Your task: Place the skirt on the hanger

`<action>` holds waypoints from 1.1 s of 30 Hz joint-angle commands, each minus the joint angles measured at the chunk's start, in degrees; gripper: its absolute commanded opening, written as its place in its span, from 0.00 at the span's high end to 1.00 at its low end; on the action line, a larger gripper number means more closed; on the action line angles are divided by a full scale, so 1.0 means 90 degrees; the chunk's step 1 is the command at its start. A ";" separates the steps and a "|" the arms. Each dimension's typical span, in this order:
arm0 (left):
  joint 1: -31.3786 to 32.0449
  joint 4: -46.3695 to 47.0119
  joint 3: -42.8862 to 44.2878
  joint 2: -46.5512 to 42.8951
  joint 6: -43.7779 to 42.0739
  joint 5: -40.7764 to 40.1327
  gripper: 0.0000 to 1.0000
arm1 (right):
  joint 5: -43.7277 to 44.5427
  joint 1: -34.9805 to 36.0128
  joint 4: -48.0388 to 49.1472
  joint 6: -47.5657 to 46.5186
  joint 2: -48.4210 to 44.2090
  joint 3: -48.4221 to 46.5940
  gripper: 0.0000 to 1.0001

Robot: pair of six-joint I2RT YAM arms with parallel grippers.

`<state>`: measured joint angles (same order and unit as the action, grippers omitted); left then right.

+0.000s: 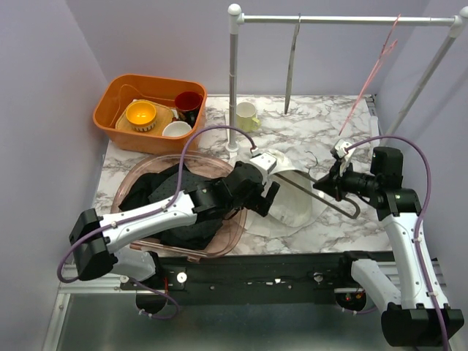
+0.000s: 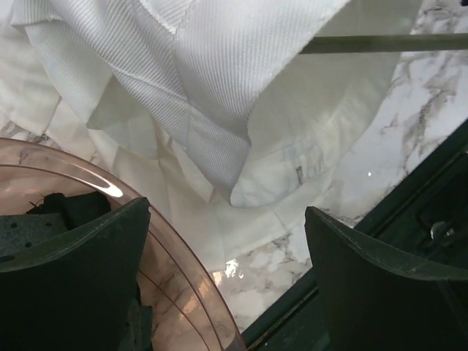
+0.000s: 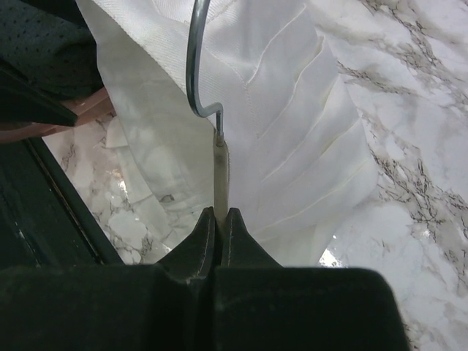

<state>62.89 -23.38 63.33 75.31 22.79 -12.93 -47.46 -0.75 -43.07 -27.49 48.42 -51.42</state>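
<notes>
The white pleated skirt (image 1: 291, 199) lies bunched on the marble table, partly draped over a grey metal hanger (image 1: 349, 207). My right gripper (image 1: 322, 184) is shut on the hanger's thin rod (image 3: 219, 157), which curves away over the skirt (image 3: 292, 131). My left gripper (image 1: 268, 200) stands wide open just beside the skirt's left edge, with nothing between its fingers. In the left wrist view the skirt (image 2: 212, 88) hangs in folds ahead of the open gripper (image 2: 228, 252), and the hanger's bar (image 2: 380, 44) crosses at top right.
A clear pink basin (image 1: 234, 238) with dark clothes sits under my left arm; its rim (image 2: 175, 263) is by my left finger. An orange tub (image 1: 110, 117) of bowls and a pale mug (image 1: 247, 115) stand behind. A clothes rail (image 1: 344, 20) carries other hangers.
</notes>
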 commanded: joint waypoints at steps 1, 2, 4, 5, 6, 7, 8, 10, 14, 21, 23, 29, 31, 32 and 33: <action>0.0092 0.0468 0.0385 0.0509 0.0290 -0.1238 0.03 | -0.0068 0.0006 0.0293 0.0124 -0.0136 -0.0029 0.99; 0.0102 0.0497 0.0482 0.0587 0.0300 -0.1394 0.05 | -0.0059 0.0006 0.0293 0.0124 -0.0146 -0.0029 0.99; 0.0102 0.0575 0.0551 0.0763 0.0330 -0.1503 0.30 | -0.0010 0.0006 0.0293 0.0134 -0.0175 -0.0029 0.99; 0.0102 0.0595 0.0609 0.0792 0.0339 -0.1474 0.38 | 0.0019 0.0006 0.0284 0.0144 -0.0185 -0.0029 0.99; 0.0102 0.0605 0.0629 0.0841 0.0339 -0.1425 0.53 | 0.0068 0.0006 0.0284 0.0144 -0.0204 -0.0048 0.99; 0.0102 0.0644 0.0649 0.0841 0.0291 -0.1328 0.62 | 0.0078 -0.0004 0.0284 0.0144 -0.0224 -0.0049 0.99; 0.0102 0.0635 0.0668 0.0861 0.0291 -0.1289 0.70 | 0.0098 0.0006 0.0284 0.0153 -0.0253 -0.0058 0.99; 0.0102 0.0702 0.0697 0.0851 0.0164 -0.0811 0.93 | 0.0146 0.0006 0.0293 0.0163 -0.0283 -0.0107 1.00; 0.0102 0.0947 0.0775 0.0656 0.0153 0.0389 1.00 | 0.0264 0.0006 0.0264 0.0154 -0.0341 -0.0195 1.00; 0.0121 0.0879 0.1771 0.0694 0.0485 0.2723 1.00 | 0.0683 0.0006 0.0186 -0.0003 -0.0537 -0.0439 0.99; 0.0150 0.0898 0.2014 0.0753 0.0564 0.3162 1.00 | 0.0694 0.0006 0.0128 -0.0109 -0.0595 -0.0488 0.99; 0.0170 0.0869 0.2221 0.1017 0.0691 0.3712 1.00 | 0.0206 0.0006 0.0000 -0.0296 -0.0858 -0.0498 0.99; 0.0170 0.0840 0.2163 0.1105 0.0671 0.3780 1.00 | 0.0001 0.0006 -0.0029 -0.0354 -0.0898 -0.0469 0.99; 0.0170 0.0811 0.2104 0.1134 0.0633 0.3800 1.00 | -0.0058 0.0006 -0.0077 -0.0461 -0.0917 -0.0468 0.99; 0.0160 0.0772 0.2085 0.1221 0.0584 0.3896 1.00 | -0.0165 0.0006 -0.0097 -0.0510 -0.0956 -0.0459 0.99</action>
<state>63.61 -16.40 82.74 83.59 27.90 15.14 -44.40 -0.75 -43.42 -29.23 41.06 -54.24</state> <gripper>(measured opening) 0.009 0.031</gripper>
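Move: Just ahead of the left hand's open fingers, about 4 cm forward, 3 cm to the right and nearly level with them, is the near waistband edge of the white skirt. The hanger's middle is some 14 cm to the left hand's right and 3 cm forward, near its height. The clear tub's middle is roughly 27 cm left, level fore and aft, 13 cm lower. From the right hand, which holds the hanger, the skirt edge is about 12 cm left and 3 cm back, slightly below. Reaching about 3 cm forward and slightly right, the left hand shuts its fingers on the skirt's waistband edge, then hauls it up some 12 cm, back and to the right towards the right hand, turning roughly 30 degrees clockwise as its fingers tip up. The right hand keeps its grip on the hanger, late on raising it about 4 cm and tilting its fingers up a little. ##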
